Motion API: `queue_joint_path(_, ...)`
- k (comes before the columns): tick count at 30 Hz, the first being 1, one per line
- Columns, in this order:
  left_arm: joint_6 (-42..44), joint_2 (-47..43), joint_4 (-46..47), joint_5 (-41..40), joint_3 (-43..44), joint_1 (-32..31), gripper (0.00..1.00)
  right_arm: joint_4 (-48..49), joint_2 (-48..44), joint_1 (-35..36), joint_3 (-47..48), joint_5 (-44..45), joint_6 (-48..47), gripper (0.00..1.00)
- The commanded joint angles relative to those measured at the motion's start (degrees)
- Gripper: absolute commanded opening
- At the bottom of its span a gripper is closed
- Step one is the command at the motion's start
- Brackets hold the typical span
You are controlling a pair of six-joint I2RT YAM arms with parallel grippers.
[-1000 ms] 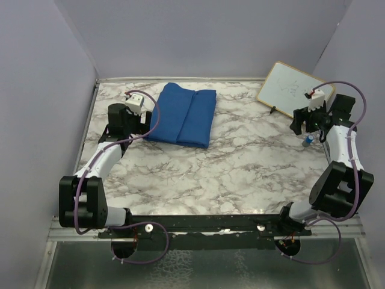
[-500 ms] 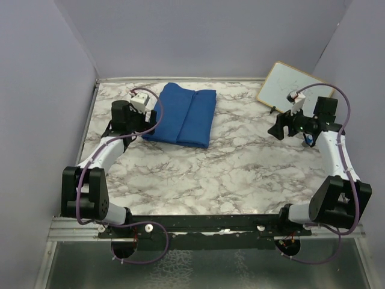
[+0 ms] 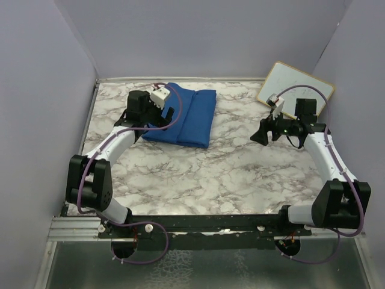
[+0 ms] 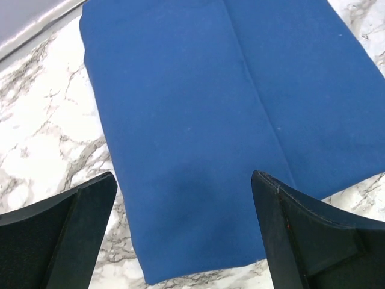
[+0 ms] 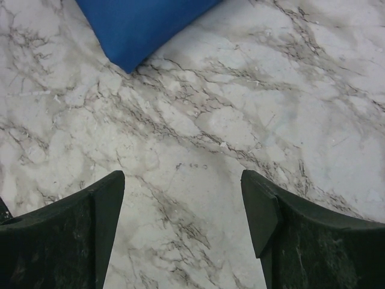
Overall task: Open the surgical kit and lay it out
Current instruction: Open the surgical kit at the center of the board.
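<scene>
The surgical kit is a folded royal-blue cloth bundle lying at the back of the marble table, left of centre. Its wrap is closed, so nothing inside shows. My left gripper hovers over the bundle's left half, jaws wide open and empty. In the left wrist view the blue cloth fills the space ahead of the left gripper. My right gripper is open above bare marble to the right of the bundle. The right wrist view shows the right gripper open over marble, with a corner of the blue cloth ahead at upper left.
A wood-framed whiteboard leans at the back right, just behind the right arm. Lilac walls close in the table on three sides. A metal rail runs along the table's left edge.
The left gripper swung right from beside the bundle to over its left half. The right gripper moved left and forward from the whiteboard toward the table's middle, its jaws narrowing slightly.
</scene>
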Motion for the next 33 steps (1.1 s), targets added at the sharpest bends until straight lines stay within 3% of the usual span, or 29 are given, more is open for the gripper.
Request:
queue_joint_path(1,3.72,2.57,-1.12,-0.09,3.56,-2.13,0.98,0.03,0.46,2.42,1.81,-1.49,2.38,0.78)
queue_joint_path(12,-6.32,10.82,-0.14,-3.85,11.28,-2.57,0.98,3.73,2.66,6.15,0.27,1.11,4.02,0.76)
queue_joint_path(19,-12.73,16.71,-0.14,-2.27,15.81,2.28,0.98,15.26,4.15,8.90,-0.28,-0.26,12.36,0.76)
queue_joint_path(28,-19.98,23.98,0.34,-1.36,20.95,5.74,0.96,31.93,14.51,17.45,3.82,0.61,25.97,0.79)
queue_joint_path(33,-23.34,25.31,1.38,-0.95,19.98,6.19,0.96,33.20,23.29,22.85,9.60,5.80,29.34,0.80)
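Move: The blue surgical kit lies flat on the table. Its middle is about 3 cm ahead and 5 cm right of the left hand, some 13 cm below. Its far-left corner is about 17 cm ahead of that hand and barely 1 cm left. From the right hand the kit's middle is roughly 31 cm left and 13 cm ahead, and its near-right corner about 20 cm left, level fore and aft. The whiteboard lies about 25 cm ahead and 19 cm right of the right hand. Neither hand shows any contact: the open left gripper heads out over the kit's left panel towards its far-left corner, first drifting 3 cm right, then sweeping forward about 10 cm and back left while sinking and tipping down, turning counter-clockwise. The right hand creeps, then speeds up leftward, some 13 cm in all with a lesser reach forward, towards the kit's near-right corner, its left side rolling up and fingers open. ##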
